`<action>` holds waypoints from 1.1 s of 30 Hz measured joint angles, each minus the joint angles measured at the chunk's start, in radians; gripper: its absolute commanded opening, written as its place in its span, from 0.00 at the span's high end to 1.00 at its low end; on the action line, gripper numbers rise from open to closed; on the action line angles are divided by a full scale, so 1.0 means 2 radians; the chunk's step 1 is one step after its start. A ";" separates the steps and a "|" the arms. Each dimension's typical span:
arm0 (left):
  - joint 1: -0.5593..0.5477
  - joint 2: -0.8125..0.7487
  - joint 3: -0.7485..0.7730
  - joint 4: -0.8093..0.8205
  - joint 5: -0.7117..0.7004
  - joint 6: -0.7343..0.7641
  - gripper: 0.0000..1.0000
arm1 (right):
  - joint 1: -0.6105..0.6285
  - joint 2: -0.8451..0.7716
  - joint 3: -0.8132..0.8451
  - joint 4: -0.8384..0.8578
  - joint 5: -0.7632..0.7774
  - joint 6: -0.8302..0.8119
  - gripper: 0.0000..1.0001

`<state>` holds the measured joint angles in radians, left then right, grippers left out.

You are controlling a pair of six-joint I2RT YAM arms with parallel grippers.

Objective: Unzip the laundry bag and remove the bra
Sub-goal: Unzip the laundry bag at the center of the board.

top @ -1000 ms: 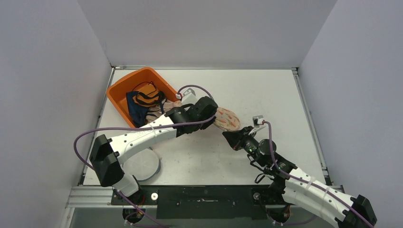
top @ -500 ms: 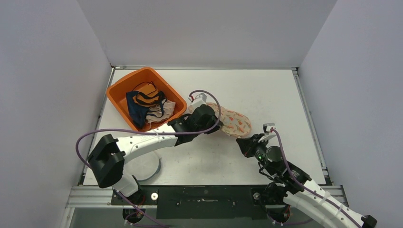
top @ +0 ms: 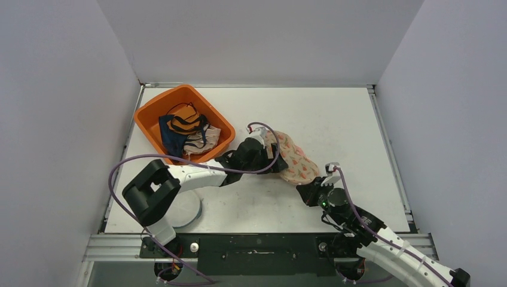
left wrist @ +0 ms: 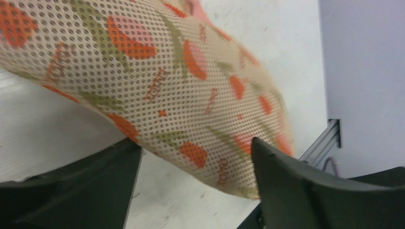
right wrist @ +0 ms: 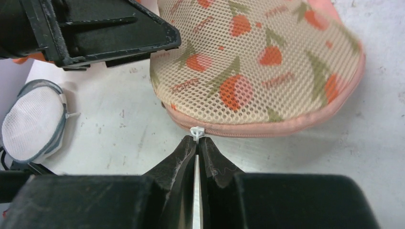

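The laundry bag (top: 294, 160), beige mesh with a red flower print and a pink zipper edge, hangs above the table between both arms. My right gripper (right wrist: 197, 141) is shut on the small white zipper pull (right wrist: 197, 131) at the bag's near edge. The zipper (right wrist: 267, 131) looks closed along the stretch in view. My left gripper (left wrist: 196, 143) stands open, its fingers apart, with the bag stretching across beyond their tips. The bra is hidden; nothing of it shows through the mesh.
An orange bin (top: 149, 113) with several garments stands at the back left. A round white mesh pouch (top: 182, 209) lies near the left arm's base. The right wall and the table's metal edge rail (left wrist: 329, 138) are near.
The left gripper has opened and let go of the bag. The right gripper pulled the zipper pull toward the near right, dragging the bag with it.
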<state>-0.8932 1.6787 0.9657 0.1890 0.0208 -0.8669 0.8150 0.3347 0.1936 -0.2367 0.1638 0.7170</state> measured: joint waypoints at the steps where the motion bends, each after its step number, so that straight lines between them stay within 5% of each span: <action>1: 0.001 0.000 -0.009 0.001 0.002 0.000 0.03 | 0.002 0.002 -0.003 0.000 0.000 0.002 0.95; 10: 0.002 -0.059 -0.082 -0.034 0.000 -0.059 0.04 | 0.011 0.058 -0.011 0.044 -0.011 0.007 0.95; 20: -0.025 -0.140 -0.224 -0.019 -0.001 -0.200 0.04 | 0.051 0.207 -0.019 0.164 -0.028 0.007 0.95; 30: -0.025 -0.155 -0.227 0.028 -0.020 -0.248 0.00 | 0.130 0.338 0.006 0.244 -0.009 0.000 0.95; 33: -0.025 -0.155 -0.233 0.048 -0.021 -0.258 0.15 | 0.141 0.355 0.009 0.271 -0.002 0.000 0.95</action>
<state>-0.9428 1.3685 0.5007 0.2855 -0.0212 -1.3834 1.0966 1.0451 0.2115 0.3061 0.1589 0.7170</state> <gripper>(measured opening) 0.947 0.062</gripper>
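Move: The zipper pull of the laundry bag, already pinched in the right fingertips, is about 9 cm back from the left hand and 4 cm to its right, 1 cm lower. The bag's middle lies some 3 cm ahead of the left hand, 2 cm right and 5 cm below; from the right hand it is roughly 12 cm ahead, 2 cm left, 4 cm below. From the left hand the orange box is about 33 cm left, 18 cm ahead. Leftward and down goes the right hand, about 9 cm across with a little drawing back and a slight counter-clockwise turn, keeping its pinch on the zipper pull. The left hand finishes opening wide and draws back and left, dipping and then rising a little, some 8 cm back overall, its fingers tipping down about 20 degrees as it closes in on the pull end of the bag. ##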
